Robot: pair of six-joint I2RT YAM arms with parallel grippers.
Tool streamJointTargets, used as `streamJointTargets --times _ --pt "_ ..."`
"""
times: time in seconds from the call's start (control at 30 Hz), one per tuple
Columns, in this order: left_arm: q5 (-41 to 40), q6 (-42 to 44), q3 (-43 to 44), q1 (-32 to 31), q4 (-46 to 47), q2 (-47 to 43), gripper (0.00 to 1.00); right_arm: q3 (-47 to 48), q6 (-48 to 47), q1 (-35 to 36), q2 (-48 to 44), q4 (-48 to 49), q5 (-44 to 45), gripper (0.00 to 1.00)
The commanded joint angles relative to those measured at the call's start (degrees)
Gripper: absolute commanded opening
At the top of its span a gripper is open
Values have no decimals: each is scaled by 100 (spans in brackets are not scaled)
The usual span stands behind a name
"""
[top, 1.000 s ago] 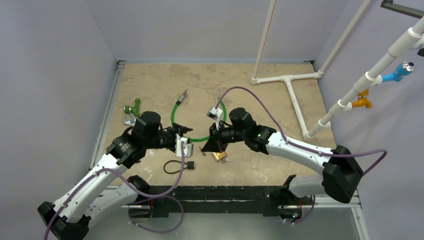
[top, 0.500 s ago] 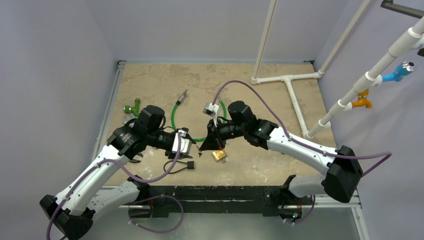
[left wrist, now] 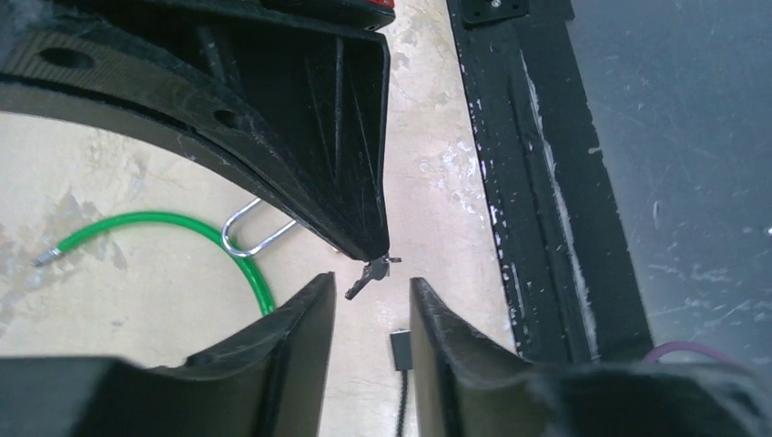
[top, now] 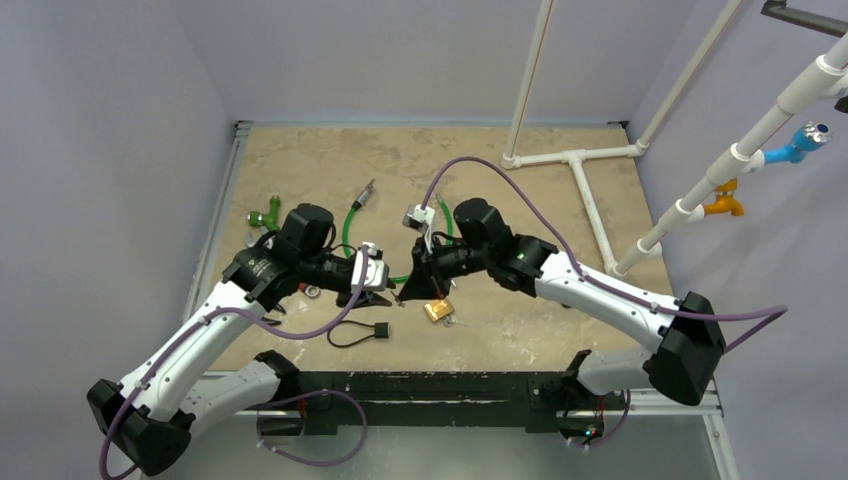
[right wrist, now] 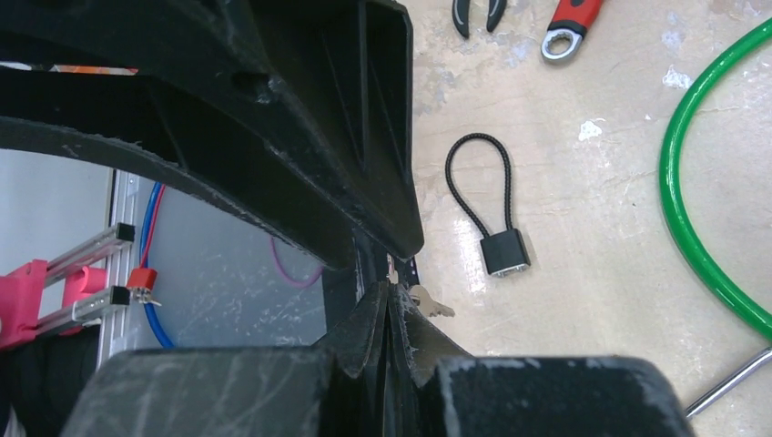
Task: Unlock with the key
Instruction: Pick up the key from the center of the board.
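Observation:
My right gripper (right wrist: 389,305) is shut on a small key (right wrist: 431,307). In the left wrist view the key (left wrist: 368,276) hangs dark from the tip of the right finger (left wrist: 350,209). My left gripper (left wrist: 369,293) is open, its two fingertips just short of the key on either side. Seen from above, the left gripper (top: 383,297) and the right gripper (top: 403,294) meet tip to tip above the table. A brass padlock (top: 437,311) lies just right of them. Its silver shackle (left wrist: 248,235) shows partly behind the right finger.
A black cable lock (right wrist: 503,248) (top: 378,330) lies on the table under the grippers. A green cable (top: 350,232) loops behind them. Pliers (right wrist: 473,14) and a red wrench (right wrist: 573,23) lie to the left. White pipes (top: 590,195) stand at the back right.
My left gripper has swung right, up to the right gripper's tip, and its jaws have narrowed a little. The right gripper has risen slightly, still shut on the key.

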Motion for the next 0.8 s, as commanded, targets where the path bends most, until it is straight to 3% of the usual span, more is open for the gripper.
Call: streamJointTargets --times 0.0,0.07,0.37,0.6,0.77 --pt "414 -12 14 29 -20 7 23 266 -140 43 -62 9 24 0" --pt "398 -19 32 36 -20 17 13 271 -144 43 -68 22 24 0" --pt "440 8 15 36 -121 30 0 291 -115 43 -213 122 310 0" --pt "189 -1359 -44 122 305 -126 0 -389 201 35 -882 828 824 43" --pt "120 -2304 45 202 668 -192 0 -660 290 27 -1103 1077 783 47"
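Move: The small key is in the right hand's shut fingertips, about 1 cm to that hand's left, and lies about 1 cm to the right of the left hand, between its half-open fingertips. On the table, some 20 cm below, the brass padlock is about 8 cm to the left hand's right and 2 cm farther out; the black cable lock's body is about 3 cm to its left and 2 cm back. The left hand stays almost in place in mid-air and shuts its half-open fingers on the key while the right hand still holds it steady. Only then does the right open to about half and back off, rising some 3 cm and drawing about 1.5 cm to its right away from the key, as the left keeps its pinch and starts to roll about its finger line, roughly 10 degrees, rising slightly. ##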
